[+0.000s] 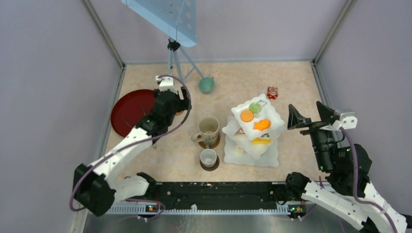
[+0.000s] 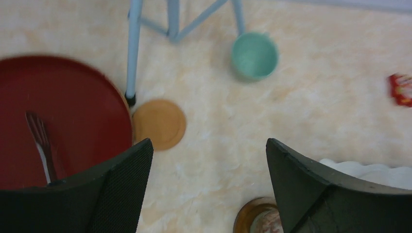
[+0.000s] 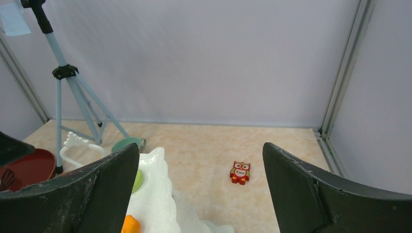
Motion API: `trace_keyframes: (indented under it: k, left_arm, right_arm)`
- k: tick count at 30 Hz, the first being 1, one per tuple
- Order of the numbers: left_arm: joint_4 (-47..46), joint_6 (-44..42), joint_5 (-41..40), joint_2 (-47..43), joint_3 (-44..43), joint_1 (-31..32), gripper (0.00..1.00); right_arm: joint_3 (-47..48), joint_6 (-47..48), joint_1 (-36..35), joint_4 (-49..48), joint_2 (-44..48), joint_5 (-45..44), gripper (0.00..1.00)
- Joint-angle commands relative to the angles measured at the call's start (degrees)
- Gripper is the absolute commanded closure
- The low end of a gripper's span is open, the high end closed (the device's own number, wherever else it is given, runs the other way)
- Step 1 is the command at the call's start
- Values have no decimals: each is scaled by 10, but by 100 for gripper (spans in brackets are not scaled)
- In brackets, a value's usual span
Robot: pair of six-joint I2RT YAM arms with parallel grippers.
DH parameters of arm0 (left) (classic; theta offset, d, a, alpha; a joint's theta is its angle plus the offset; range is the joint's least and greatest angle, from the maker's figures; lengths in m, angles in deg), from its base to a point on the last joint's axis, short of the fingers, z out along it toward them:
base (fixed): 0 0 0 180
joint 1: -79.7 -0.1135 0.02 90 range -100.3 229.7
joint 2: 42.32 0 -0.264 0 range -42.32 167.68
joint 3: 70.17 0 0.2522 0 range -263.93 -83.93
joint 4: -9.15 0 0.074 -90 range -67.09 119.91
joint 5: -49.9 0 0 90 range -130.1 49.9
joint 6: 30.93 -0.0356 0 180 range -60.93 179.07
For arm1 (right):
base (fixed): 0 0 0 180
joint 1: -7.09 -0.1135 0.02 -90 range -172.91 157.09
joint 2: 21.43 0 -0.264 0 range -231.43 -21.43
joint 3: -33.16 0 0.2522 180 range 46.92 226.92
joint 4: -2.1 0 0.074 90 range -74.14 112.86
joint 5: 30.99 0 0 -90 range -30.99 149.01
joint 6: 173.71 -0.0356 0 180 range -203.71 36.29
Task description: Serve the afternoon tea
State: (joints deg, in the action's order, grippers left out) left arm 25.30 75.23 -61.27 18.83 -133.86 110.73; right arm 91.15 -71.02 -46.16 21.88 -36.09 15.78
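Note:
The white three-tier stand [image 1: 274,121] stands right of centre with toy cakes and cookies [image 1: 247,116] on its tiers. A tall beige mug [image 1: 209,127] and a small grey mug [image 1: 208,157] each sit on a brown coaster [image 1: 214,166]. The teal mug [image 1: 206,85] [image 2: 253,55] rests on the bare table at the back. My left gripper [image 1: 180,108] [image 2: 209,143] hangs open and empty over the table, with a bare coaster [image 2: 159,124] just ahead to its left. To the right of the stand, my right gripper [image 1: 308,115] [image 3: 199,150] is open and empty.
A round dark-red tray [image 1: 127,110] [image 2: 73,121] with a metal fork [image 2: 41,141] lies at the left. A blue tripod [image 1: 177,58] stands at the back; one leg [image 2: 132,53] ends beside the bare coaster. A small red owl toy [image 1: 272,92] [image 3: 240,172] lies behind the stand.

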Motion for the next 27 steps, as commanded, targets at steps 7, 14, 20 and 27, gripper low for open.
trace_keyframes:
  k: [7, 14, 20, 27]
  left_arm:
    - [-52, 203, -106, 192, -4, -34, 47]
    - [-70, 228, -72, 357, -87, -83, 69]
    - [-47, 225, -36, 435, -138, -119, 89]
    - [-12, 267, 45, 465, -140, -118, 91]
  right_arm:
    - [16, -42, -7, 4, -13, 7, 5]
    - [27, -43, -7, 18, -15, 5, 5]
    - [33, -34, -8, 22, -12, -4, 5]
    - [26, -23, -7, 12, -11, -4, 5]
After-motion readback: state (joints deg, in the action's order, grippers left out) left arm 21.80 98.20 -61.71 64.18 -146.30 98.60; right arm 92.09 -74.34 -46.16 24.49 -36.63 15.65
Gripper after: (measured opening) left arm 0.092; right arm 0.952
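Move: The light wooden coaster lies about 12 cm ahead of the left hand, 7 cm to its left and 23 cm below. The tripod foot stands some 5 cm beyond the coaster and 4 cm left of it, and the red tray's middle about 19 cm left of the coaster and 4 cm nearer. The green cup is 12 cm farther out than the coaster and 15 cm to its right. From the right hand, the coaster lies roughly 24 cm ahead, 52 cm left and 37 cm down. To the light coaster's right-hand edge the left hand swoops down some 21 cm and forward about 11 cm, plunging first and then reaching out as it sinks. The wrist tips about 25 degrees farther down and swings some 20 degrees counter-clockwise, while the wide-open fingers close almost fully, their tips ending close over the rim; contact can't be made out. ##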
